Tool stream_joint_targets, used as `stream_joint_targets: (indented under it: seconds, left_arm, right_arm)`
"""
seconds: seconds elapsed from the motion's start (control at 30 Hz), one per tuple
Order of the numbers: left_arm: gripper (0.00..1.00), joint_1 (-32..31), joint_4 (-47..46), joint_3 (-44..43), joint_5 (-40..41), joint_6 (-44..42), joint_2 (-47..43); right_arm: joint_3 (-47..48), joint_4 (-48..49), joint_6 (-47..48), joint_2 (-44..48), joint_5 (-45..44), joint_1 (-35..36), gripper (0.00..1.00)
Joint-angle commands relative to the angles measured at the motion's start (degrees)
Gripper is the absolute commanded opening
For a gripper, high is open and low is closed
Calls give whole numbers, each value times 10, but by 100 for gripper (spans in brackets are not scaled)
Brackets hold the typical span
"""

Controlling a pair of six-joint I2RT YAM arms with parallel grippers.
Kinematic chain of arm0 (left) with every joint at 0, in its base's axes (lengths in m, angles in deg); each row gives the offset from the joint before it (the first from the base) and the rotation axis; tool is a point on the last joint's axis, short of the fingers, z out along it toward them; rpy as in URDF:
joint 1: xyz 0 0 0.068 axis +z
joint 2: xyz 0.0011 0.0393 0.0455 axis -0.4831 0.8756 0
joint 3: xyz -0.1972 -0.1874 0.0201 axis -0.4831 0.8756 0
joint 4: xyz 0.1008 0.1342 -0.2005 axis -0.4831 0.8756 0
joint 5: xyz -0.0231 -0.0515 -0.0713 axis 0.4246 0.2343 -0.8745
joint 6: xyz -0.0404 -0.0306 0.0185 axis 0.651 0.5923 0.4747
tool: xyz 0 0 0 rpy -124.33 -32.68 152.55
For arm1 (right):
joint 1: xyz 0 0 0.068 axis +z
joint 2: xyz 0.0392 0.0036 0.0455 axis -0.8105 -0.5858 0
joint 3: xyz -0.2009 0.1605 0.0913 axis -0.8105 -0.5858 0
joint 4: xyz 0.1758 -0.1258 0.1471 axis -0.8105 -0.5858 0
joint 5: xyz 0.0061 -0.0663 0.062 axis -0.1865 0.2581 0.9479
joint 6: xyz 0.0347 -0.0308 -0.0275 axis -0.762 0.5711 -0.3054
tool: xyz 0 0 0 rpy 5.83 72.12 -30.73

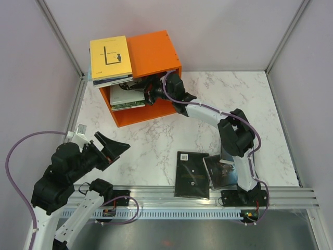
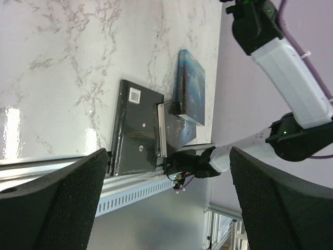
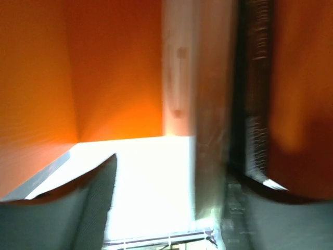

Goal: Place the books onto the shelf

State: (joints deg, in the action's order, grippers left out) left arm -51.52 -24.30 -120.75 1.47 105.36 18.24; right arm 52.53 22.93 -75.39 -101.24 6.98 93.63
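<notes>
The orange shelf (image 1: 154, 52) lies at the back left, its openings facing the front. A yellow book (image 1: 111, 56) tops a small stack (image 1: 111, 81) on the shelf's left part. More books (image 1: 127, 99) lie inside the front compartment. My right gripper (image 1: 147, 89) reaches into that opening. In the blurred right wrist view, its jaws (image 3: 179, 166) stand apart around a white book (image 3: 153, 182) and page edges (image 3: 213, 156). A black book (image 1: 191, 174) and a dark teal one (image 1: 221, 172) lie near the front edge. My left gripper (image 1: 115, 150) hangs open and empty at the front left.
The left wrist view shows the black book (image 2: 136, 130), a blue-covered book (image 2: 191, 88) and the right arm's base (image 2: 197, 161) on the metal rail (image 2: 130, 190). Purple-grey walls close in the marble table (image 1: 156, 140) on three sides.
</notes>
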Motion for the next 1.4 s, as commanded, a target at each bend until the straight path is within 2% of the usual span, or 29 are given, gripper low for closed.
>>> stream_joint_targets:
  seconds: [0.0, 0.07, 0.17, 0.43, 0.87, 1.1, 1.13, 1.23, 1.3, 1.37]
  left_arm:
    - [100, -1, 26, -4, 13, -31, 3]
    - [100, -1, 26, 3, 13, -31, 2]
    - [100, -1, 26, 9, 13, -31, 2]
    - [100, -2, 26, 20, 13, -31, -1]
    - [100, -1, 26, 46, 13, -31, -29]
    - [100, -1, 26, 47, 13, -31, -15]
    - [100, -1, -20, 48, 26, 17, -13]
    - [100, -1, -42, 66, 1, 6, 8]
    - [100, -1, -54, 94, -19, -3, 24]
    - [100, -2, -89, 136, -57, -3, 51]
  right_arm:
    - [12, -75, 85, 38, 2, -2, 81]
    - [5, -93, 92, 48, 11, -5, 86]
    - [-6, -97, 93, 55, 33, -9, 87]
    - [-9, -102, 89, 48, 103, -14, 88]
    - [-46, -172, 151, 86, 156, -38, 90]
    - [-76, -195, 182, 124, 177, -58, 91]
    - [-82, -195, 185, 130, 179, -61, 91]
    - [-105, -241, 217, 162, 182, -72, 91]
    - [-120, -281, 277, 192, 175, -81, 91]
    - [-137, -362, 327, 225, 151, -92, 91]
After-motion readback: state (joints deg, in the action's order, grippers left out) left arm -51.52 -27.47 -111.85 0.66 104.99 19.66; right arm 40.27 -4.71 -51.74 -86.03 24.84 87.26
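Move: The right hand is inside the shelf's upper compartment, its fingers already partly open around the right side of the grey book, whose middle lies about 4 cm to its left and 2 cm lower. The green book lies just under that, some 4 cm left and 5 cm below the hand; the shelf's right wall has its front edge about 15 cm right and 3 cm back. From the left hand the grey book is roughly 29 cm ahead, 5 cm right and 6 cm lower. The right hand opens on from about two-thirds to nearly wide and comes free of the grey book, easing straight back and a little right at first, then faster right, back and down out of the shelf, some 13 cm in all, while it turns about 15 degrees counter-clockwise and its fingertips dip. The left hand, open and empty, sinks about 5 cm in front of the shelf, edging forward at the very end. ##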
